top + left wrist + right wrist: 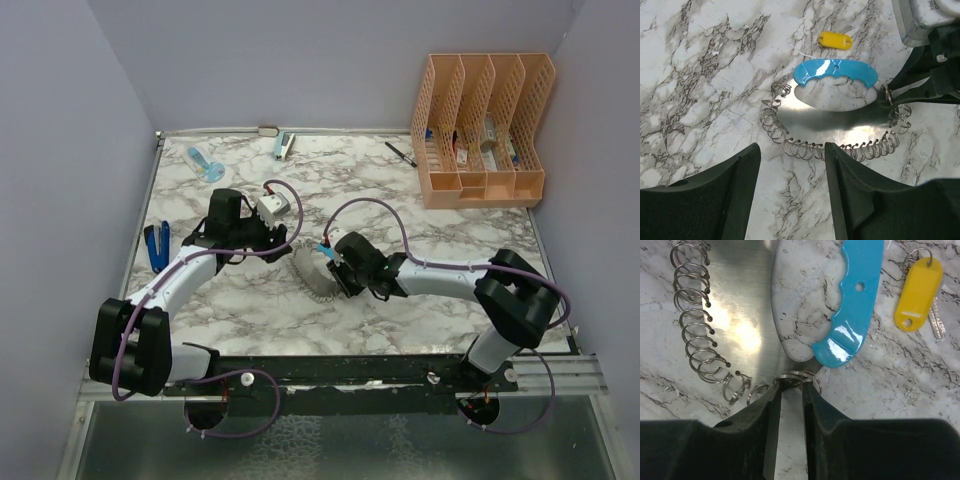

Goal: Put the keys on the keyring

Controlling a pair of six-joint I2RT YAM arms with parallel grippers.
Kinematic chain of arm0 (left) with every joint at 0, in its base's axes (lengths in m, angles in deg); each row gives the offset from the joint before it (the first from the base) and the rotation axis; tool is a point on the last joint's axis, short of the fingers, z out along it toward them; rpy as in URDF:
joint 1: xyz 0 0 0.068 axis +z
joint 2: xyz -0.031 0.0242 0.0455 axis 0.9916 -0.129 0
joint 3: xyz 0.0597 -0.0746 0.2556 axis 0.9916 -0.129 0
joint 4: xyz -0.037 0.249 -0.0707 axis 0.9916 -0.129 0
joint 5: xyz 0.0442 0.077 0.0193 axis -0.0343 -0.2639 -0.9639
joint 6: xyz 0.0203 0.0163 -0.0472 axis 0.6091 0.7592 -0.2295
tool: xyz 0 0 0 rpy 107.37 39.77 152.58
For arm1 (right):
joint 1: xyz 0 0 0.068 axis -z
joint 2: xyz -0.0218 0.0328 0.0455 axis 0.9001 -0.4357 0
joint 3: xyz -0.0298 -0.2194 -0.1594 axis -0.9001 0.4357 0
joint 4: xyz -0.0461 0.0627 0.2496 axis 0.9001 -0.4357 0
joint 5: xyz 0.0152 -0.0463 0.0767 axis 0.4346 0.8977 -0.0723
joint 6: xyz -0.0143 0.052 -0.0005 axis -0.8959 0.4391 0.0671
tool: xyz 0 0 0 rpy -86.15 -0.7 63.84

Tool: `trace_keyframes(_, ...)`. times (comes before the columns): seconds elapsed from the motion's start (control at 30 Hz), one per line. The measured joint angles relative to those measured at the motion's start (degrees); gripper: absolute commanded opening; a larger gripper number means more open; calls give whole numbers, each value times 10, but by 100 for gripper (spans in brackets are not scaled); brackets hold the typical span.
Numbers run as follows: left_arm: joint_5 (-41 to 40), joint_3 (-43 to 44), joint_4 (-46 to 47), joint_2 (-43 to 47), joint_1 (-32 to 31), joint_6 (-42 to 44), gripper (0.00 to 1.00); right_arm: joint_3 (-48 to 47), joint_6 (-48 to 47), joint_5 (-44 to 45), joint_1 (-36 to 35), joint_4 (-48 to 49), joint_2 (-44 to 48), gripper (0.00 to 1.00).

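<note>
The keyring (840, 130) is a shiny gray loop with wire coils along its edge and a curved light-blue section (835, 72). It lies mid-table (312, 277). The yellow key (835, 40) lies just beyond the blue section, also in the right wrist view (918, 294). The black key is not visible. My left gripper (792, 195) is open and empty, just short of the coils (805, 148). My right gripper (791, 387) is part open around a small metal split ring (795, 376) at the end of the keyring's blue section (852, 305). It shows in the top view (335, 272).
An orange file organizer (485, 130) stands at the back right with a black pen (402, 153) beside it. A blue-handled tool (157, 245) lies at the left edge. A light-blue item (205, 163) and a small stapler-like object (284, 146) lie at the back.
</note>
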Motion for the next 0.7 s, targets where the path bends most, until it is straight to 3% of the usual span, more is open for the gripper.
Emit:
trace_keyframes(0.17,0,-6,3,0,2,0,56,-7,0,-38,0,2,-6,23)
trace_keyframes(0.43,0,-6,7,-5,3,2,56,-8,10,-185,0,71,13,25)
trace_keyframes(0.7,3,-6,8,-12,3,3,56,-11,15,-147,-1,90,111,23)
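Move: The right fingertips are low at the small rings on the near end of the blue-handled keyring plate, the rings barely 1 cm below them. From this hand, the plate's middle lies about 3 cm ahead and 5 cm left, its blue handle some 6 cm ahead and 1 cm left, and the yellow key tag about 8 cm ahead and 2 cm right. From the left hand, those near-end rings are roughly 7 cm back, 12 cm right and 11 cm down. Starting among the rings at the plate's near end, the right fingers nip a touch narrower and sweep low to the left and somewhat back, dragging that end along. They then come free and climb steeply, still travelling left, to end about 10 cm higher and 6 cm left, the wrist rolling some 25 degrees with its left side rising; a small forward return comes last. ##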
